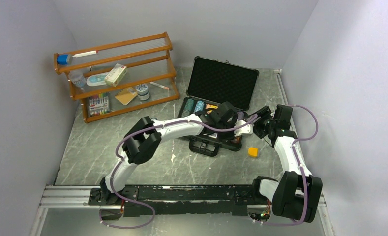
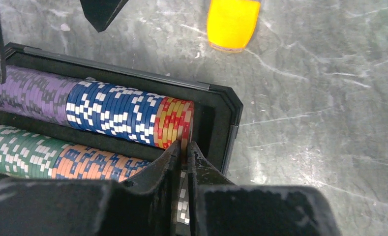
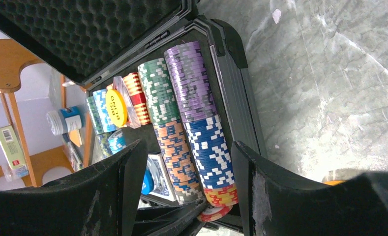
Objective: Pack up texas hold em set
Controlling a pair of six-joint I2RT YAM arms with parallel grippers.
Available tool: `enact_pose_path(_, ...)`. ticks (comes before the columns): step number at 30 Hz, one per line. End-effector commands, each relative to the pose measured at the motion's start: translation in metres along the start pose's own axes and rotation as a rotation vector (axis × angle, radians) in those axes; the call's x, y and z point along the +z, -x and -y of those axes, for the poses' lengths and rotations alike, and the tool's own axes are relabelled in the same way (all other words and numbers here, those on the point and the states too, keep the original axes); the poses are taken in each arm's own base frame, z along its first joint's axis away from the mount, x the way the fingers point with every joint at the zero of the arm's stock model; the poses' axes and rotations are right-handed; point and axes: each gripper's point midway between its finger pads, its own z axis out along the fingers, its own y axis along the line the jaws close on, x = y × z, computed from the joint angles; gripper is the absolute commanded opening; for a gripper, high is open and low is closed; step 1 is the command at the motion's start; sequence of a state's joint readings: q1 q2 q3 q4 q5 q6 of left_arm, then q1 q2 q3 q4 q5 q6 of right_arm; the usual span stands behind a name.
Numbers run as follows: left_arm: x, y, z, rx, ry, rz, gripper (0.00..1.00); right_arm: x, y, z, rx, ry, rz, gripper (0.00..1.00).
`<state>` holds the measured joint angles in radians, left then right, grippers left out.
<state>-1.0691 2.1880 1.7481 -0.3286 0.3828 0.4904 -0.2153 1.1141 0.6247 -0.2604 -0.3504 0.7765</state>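
The black case [image 1: 222,83] lies open on the table, foam lid up. Its base [image 2: 221,98] holds rows of striped poker chips: purple [image 2: 29,93], blue [image 2: 113,113] and red-yellow [image 2: 174,123], with green [image 2: 14,150] and orange-blue [image 2: 88,162] beside them. My left gripper [image 2: 186,147] is shut on a red-edged chip [image 3: 215,214] at the end of the red-yellow stack, by the case's end wall. My right gripper [image 3: 189,147] hovers open just above the same chip rows, holding nothing. A yellow button token [image 3: 115,105] and a card deck [image 3: 160,177] lie in the case.
A small orange cube [image 1: 252,152] sits on the marble table just right of the case, also showing in the left wrist view as the orange cube [image 2: 232,22]. An orange wooden rack [image 1: 118,73] with small items stands at the back left. Walls close in on both sides.
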Motion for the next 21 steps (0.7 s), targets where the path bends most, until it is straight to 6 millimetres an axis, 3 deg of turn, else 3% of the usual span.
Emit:
enact_pose_path(1, 0.008, -0.002, -0.011, 0.035, 0.063, -0.045, 0.23, -0.005, 0.006, -0.006, -0.019, 0.022, 0.019, 0.67)
enact_pose_path(3, 0.006, 0.000, -0.009, 0.035, 0.057, -0.040, 0.37, -0.005, 0.006, -0.005, -0.019, 0.021, 0.019, 0.67)
enact_pose_path(7, -0.003, 0.012, -0.007, 0.023, 0.056, -0.003, 0.51, -0.005, 0.006, -0.004, -0.021, 0.015, 0.018, 0.67)
enact_pose_path(11, -0.021, 0.032, -0.006, 0.010, 0.072, 0.062, 0.54, -0.006, 0.006, -0.003, -0.034, 0.007, 0.016, 0.67)
enact_pose_path(15, -0.052, 0.057, -0.013, -0.032, 0.120, 0.148, 0.56, -0.009, 0.007, -0.007, -0.074, 0.016, 0.014, 0.67)
enact_pose_path(21, -0.108, 0.070, -0.036, -0.190, 0.262, 0.284, 0.60, -0.020, 0.013, -0.018, -0.159, 0.045, 0.031, 0.67)
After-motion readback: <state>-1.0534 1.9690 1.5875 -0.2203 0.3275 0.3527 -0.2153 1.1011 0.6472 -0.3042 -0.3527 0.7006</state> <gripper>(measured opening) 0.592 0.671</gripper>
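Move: The red chip is already between the left fingertips, its middle about 1 cm to the right of and 1 cm below the hand, at the near end of the case's outer chip row. That purple-and-blue row is centred some 7 cm ahead and 1 cm right, the green-and-orange row about 6 cm ahead and 4 cm left, and the yellow block roughly 3 cm back, 9 cm right and 3 cm lower. From the right hand, the chip is about 7 cm back, 6 cm left and 4 cm lower. Keep the left gripper almost still at the near end of the outer row and open the fingers to a bit over half, letting go of the red chip. Then lift straight off the case, gathering speed, about 7 cm up with some 2 cm to the left, turning the hand roughly 10 degrees as it leaves. ##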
